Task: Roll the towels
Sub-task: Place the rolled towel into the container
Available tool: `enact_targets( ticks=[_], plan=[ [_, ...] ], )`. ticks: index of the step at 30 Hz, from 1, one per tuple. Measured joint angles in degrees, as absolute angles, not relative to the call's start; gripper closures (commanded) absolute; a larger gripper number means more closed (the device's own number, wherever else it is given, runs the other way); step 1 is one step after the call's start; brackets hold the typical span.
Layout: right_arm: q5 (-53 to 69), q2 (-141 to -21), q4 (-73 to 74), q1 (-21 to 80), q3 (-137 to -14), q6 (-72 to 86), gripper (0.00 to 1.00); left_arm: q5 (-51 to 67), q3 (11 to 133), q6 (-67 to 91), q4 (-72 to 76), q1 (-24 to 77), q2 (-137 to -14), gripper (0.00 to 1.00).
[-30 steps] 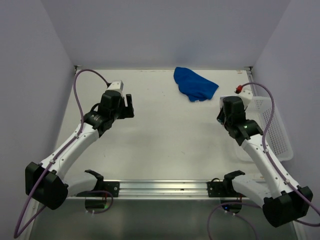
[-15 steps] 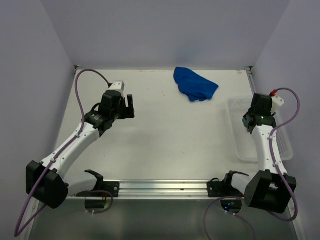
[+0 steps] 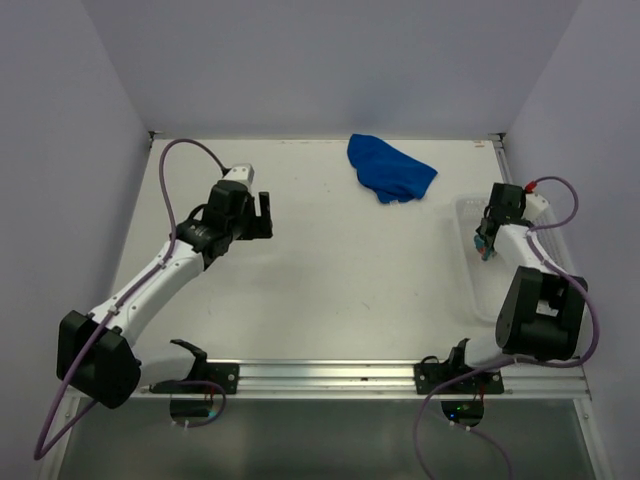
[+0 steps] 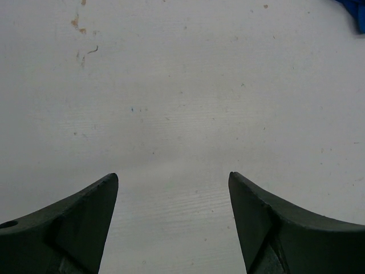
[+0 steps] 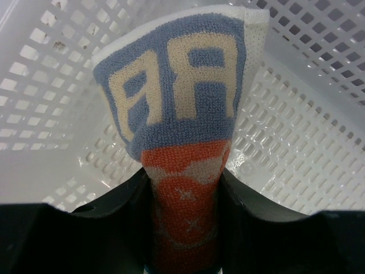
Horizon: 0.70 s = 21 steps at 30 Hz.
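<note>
A plain bright blue towel (image 3: 390,170) lies crumpled at the back of the table; its corner (image 4: 355,10) shows at the top right of the left wrist view. My left gripper (image 3: 262,212) hovers open over bare table left of centre, nothing between its fingers (image 4: 91,217). My right gripper (image 3: 487,243) is shut on the patterned towel (image 5: 182,148), a rolled bundle of orange, grey-blue and white with block letters. It holds the bundle over the inside of the white mesh basket (image 5: 296,114) at the right edge.
The white mesh basket (image 3: 470,225) sits against the right wall, partly behind the right arm. White walls close the table on the left, back and right. A metal rail (image 3: 320,375) with both arm bases runs along the near edge.
The right arm has swung from the table's right-centre out over the basket, carrying the patterned towel. The left arm shifted only slightly to the right.
</note>
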State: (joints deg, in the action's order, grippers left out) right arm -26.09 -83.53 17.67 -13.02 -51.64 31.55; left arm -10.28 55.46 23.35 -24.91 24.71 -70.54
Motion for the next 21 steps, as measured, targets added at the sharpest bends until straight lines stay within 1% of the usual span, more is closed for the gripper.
enact_targets(
  ticks=[7,10,12,14,16,17,21],
  plan=[
    [-26.22,-90.54,14.52,-13.04,-52.82,32.29,1.00,-9.13,55.46,23.35,-24.88,24.69,-72.18,0.18],
    [-26.41,-92.95,13.65,-13.04,-54.19,32.32,0.97,-8.56,55.46,23.35,-24.88,24.45,-72.66,0.17],
    [-26.44,-94.59,13.04,-13.04,-55.27,32.32,0.89,-8.19,55.46,23.35,-24.88,24.29,-72.90,0.17],
    [-26.46,-96.12,12.40,-13.04,-56.10,32.32,0.76,-7.77,55.46,23.35,-24.88,24.18,-73.21,0.16],
    [-26.41,-97.06,11.86,-13.04,-56.49,32.32,0.70,-7.35,55.46,23.35,-24.88,23.99,-73.49,0.16],
    [-26.39,-97.41,11.51,-13.04,-56.55,32.32,0.65,-7.16,55.46,23.35,-24.88,23.90,-73.63,0.16],
    [-26.37,-98.30,11.07,-13.04,-56.77,32.36,0.56,-6.20,55.46,23.35,-24.88,23.53,-74.17,0.16]
  ],
)
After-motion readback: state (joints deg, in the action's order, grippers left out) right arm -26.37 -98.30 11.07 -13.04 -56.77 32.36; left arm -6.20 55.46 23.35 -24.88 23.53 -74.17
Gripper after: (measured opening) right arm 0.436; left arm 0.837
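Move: My right hand already has the rolled towel inside the rim of the container. The container's middle lies about 6 cm back, 2 cm to the right and 5 cm below; its far wall stands about 12 cm ahead, a centimetre or so right, 5 cm below. The blue towel is some 25 cm ahead, 23 cm left and 8 cm below. From my idle left hand the container's middle is roughly 60 cm right, 4 cm back, 12 cm below. Still pinching the rolled towel, I lower my right hand about 4.5 cm towards the container floor and carry it some 4 cm forward towards the far wall, easing off at the end with the wrist barely turning. My fingers don't open. Meanwhile my empty left hand sinks about 2 cm over the bare table. ##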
